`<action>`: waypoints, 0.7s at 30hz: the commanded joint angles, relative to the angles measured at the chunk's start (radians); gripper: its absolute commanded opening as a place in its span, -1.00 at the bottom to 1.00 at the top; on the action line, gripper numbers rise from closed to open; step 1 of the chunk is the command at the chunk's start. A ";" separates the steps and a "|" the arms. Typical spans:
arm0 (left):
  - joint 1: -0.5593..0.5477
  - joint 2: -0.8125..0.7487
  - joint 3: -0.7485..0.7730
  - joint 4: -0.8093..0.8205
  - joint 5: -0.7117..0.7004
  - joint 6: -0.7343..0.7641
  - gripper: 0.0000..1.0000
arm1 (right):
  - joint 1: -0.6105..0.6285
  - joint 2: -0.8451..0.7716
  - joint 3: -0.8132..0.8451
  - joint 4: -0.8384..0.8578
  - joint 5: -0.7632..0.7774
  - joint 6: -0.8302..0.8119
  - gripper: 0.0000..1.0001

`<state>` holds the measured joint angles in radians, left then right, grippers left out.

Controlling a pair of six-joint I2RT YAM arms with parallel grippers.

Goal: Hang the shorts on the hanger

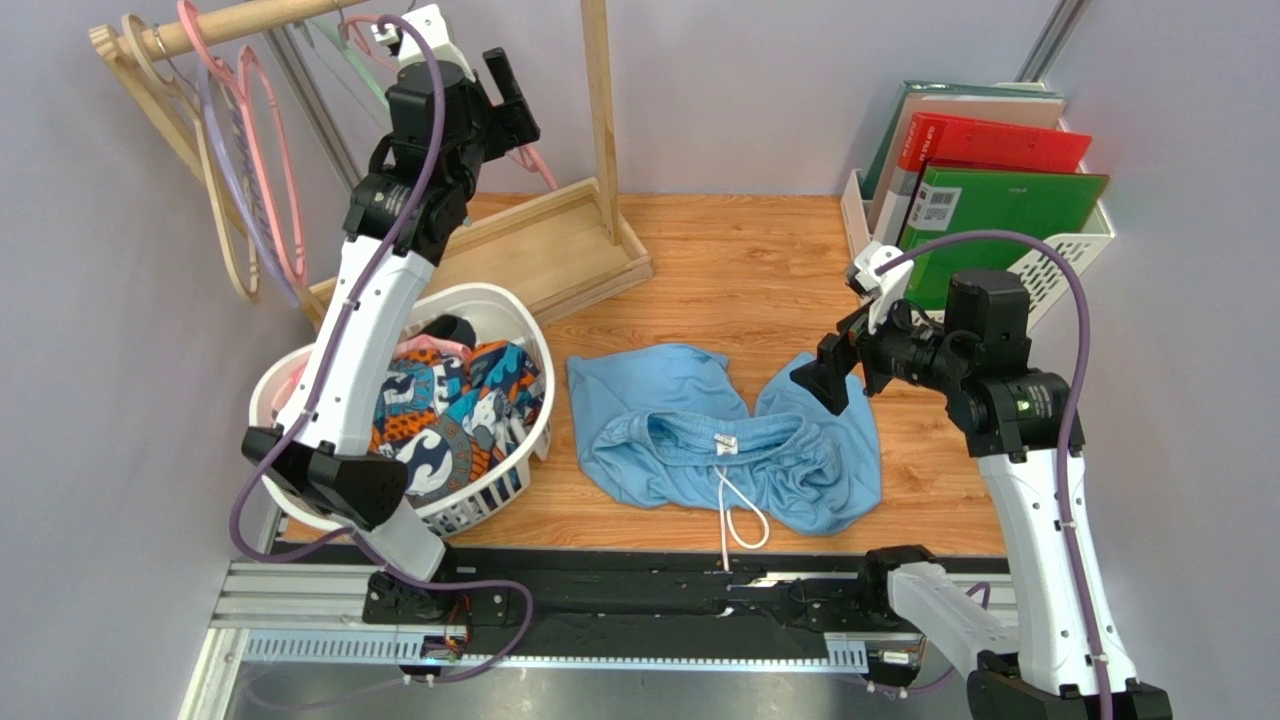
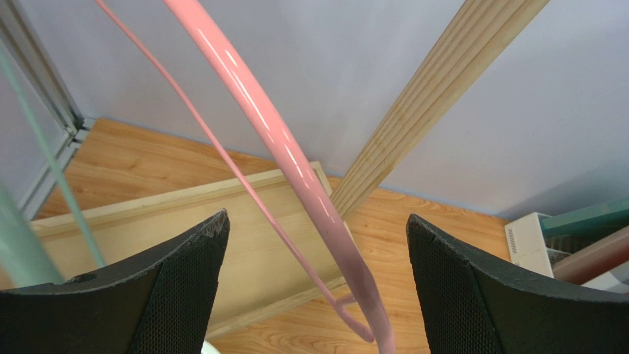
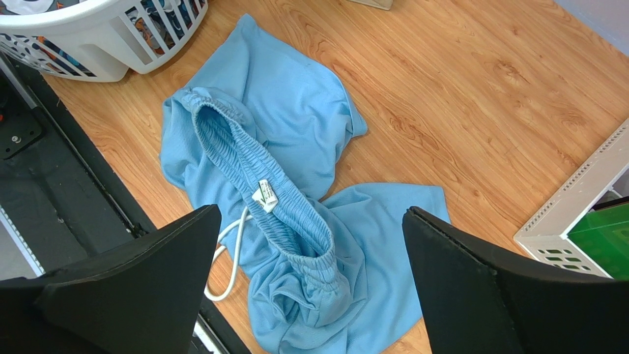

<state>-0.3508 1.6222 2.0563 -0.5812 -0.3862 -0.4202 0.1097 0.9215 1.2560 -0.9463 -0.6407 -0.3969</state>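
Observation:
The light blue shorts (image 1: 721,435) lie crumpled on the wooden table, waistband open, white label (image 3: 264,195) showing and drawstring (image 3: 232,251) trailing toward the near edge. My right gripper (image 1: 819,383) hovers open above their right leg; in the right wrist view its jaws (image 3: 310,212) straddle the waistband end from above without touching it. My left gripper (image 1: 504,98) is raised at the clothes rack. It stands wide open (image 2: 316,216) with the salmon-pink hanger (image 2: 288,155) passing between its fingers, touching neither pad. Part of this hanger (image 1: 537,168) shows below the gripper.
A white laundry basket (image 1: 511,323) with patterned cloth sits left of the shorts. The wooden rack's post (image 1: 598,105) and base (image 1: 541,248) stand behind it. More hangers (image 1: 256,150) hang on the rod at far left, and a mint-green one (image 2: 22,243) nearby. A file holder (image 1: 992,180) is back right.

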 commanded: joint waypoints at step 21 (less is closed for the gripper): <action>0.013 0.015 -0.044 0.340 0.139 0.164 -1.00 | -0.002 -0.021 -0.027 0.029 -0.025 -0.025 1.00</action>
<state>-0.3397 1.6596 1.9884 -0.3164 -0.2691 -0.3027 0.1097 0.9024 1.2236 -0.9451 -0.6456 -0.4156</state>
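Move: The pink hanger's sloping bar already runs between the left hand's open fingers, about 2 cm ahead of the hand point, centred left to right and at its height. The green hanger's bar is some 8 cm to the hand's left, level front to back and about 2 cm lower; the wooden post passes hand height roughly 10 cm ahead and 10 cm to the right. From the right hand, the pink bar lies about 25 cm ahead, 35 cm left and 16 cm up. Forward about 3 cm and some 2 cm to the right, the left hand first dips around 2 cm, then rises past its starting height while its fingers tip up slightly. As it comes up, the wide-open fingers close almost fully and pinch the pink hanger's bar between their tips. ##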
